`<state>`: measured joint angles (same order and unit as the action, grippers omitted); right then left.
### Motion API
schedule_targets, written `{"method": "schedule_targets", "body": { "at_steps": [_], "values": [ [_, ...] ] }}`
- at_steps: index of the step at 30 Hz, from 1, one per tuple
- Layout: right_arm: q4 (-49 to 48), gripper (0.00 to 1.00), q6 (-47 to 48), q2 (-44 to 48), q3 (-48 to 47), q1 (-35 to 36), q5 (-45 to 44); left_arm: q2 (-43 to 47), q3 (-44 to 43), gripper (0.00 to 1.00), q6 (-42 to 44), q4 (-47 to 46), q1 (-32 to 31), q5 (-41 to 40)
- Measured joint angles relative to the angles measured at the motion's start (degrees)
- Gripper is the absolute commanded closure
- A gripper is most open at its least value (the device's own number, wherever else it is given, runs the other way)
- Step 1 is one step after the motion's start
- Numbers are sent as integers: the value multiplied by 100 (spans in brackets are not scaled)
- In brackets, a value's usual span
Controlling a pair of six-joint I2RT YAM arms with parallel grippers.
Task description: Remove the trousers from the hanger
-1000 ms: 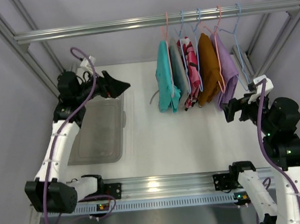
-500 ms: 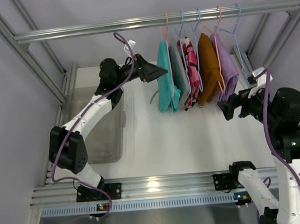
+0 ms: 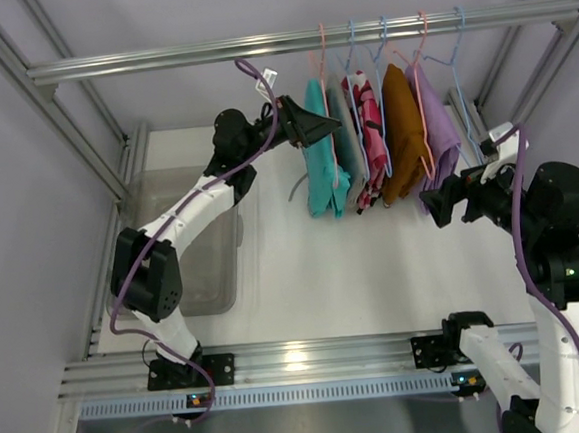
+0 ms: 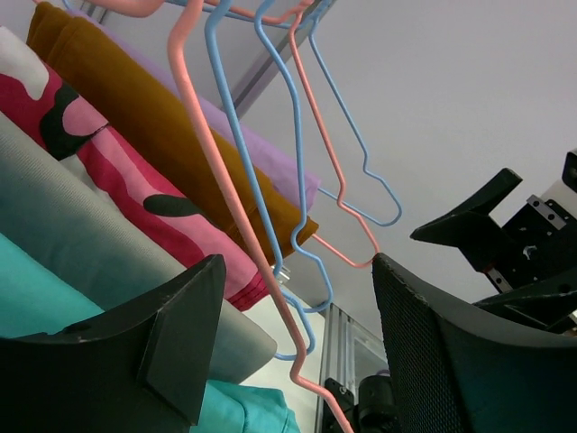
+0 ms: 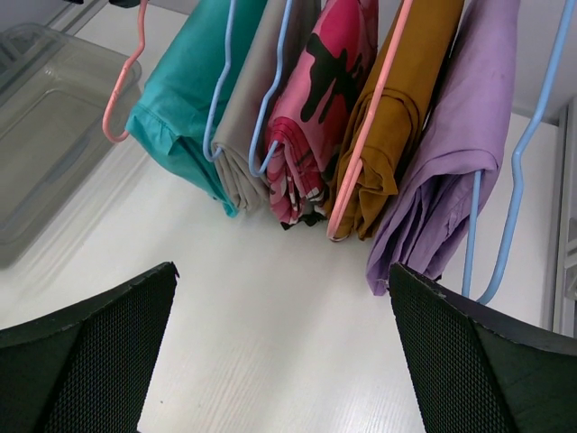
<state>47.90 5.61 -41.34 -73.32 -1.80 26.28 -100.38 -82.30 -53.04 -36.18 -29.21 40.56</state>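
Observation:
Several trousers hang folded over wire hangers on the rail [image 3: 206,50]: teal [image 3: 317,159], grey [image 3: 343,132], pink camouflage [image 3: 368,120], mustard [image 3: 401,127] and lilac [image 3: 440,134]. My left gripper [image 3: 330,125] is raised at the left end of the row, against the top of the teal trousers. In the left wrist view its open jaws [image 4: 297,271] straddle the pink hanger wire [image 4: 225,198] without touching it, and teal cloth [image 4: 252,410] lies below. My right gripper [image 3: 439,205] hangs open just below the lilac trousers [image 5: 451,153], holding nothing.
A clear plastic bin [image 3: 192,249] sits on the white table at the left, under the left arm's elbow. Aluminium frame posts rise on both sides. White tabletop [image 5: 270,298] lies under the hanging trousers. A blue hanger [image 3: 465,82] holds the lilac trousers at the row's right end.
My left arm has swung from above the bin rightward and up to the teal trousers' hanger, and its jaws have narrowed a little. The right gripper has shifted slightly.

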Motion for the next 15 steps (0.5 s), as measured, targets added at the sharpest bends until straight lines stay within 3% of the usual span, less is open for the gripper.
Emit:
{"method": "schedule_targets", "body": {
  "at_steps": [4, 9, 15],
  "values": [
    [11, 0, -11, 7, -7, -2, 2, -127, -7, 37, -201, -136, -59, -72],
    [11, 1, -9, 9, -7, -4, 2, -306, -42, 39, -629, -525, -103, -33],
    [11, 1, -15, 4, -7, -4, 42, -428, -105, 53, -1008, -820, -122, -35]
  ]
}}
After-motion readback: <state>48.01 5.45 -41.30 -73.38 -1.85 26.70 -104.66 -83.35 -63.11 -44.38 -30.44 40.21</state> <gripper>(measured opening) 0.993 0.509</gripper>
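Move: The left hand points to the robot's right with the pink hanger's sloping near side already in its gap, roughly 1 cm ahead of and 1 cm right of the hand point, level with it. The teal trousers hang about 5 cm ahead, 1 cm left and 11 cm below; the grey trousers some 5 cm ahead, 5 cm right and 10 cm below. From the right hand, that pink wire lies about 15 cm ahead, 18 cm left and 1 cm higher. Easing to the right by only about 1.5 cm, the left hand reaches a little farther past the pink hanger's sloping wire while its fingers close from about three-quarters open to half open around it. The wrist turns slightly, under 10 degrees in all, its fingertips lifting and its forward side dipping; the wire ends up close against the farther finger, but a firm pinch isn't there yet. ##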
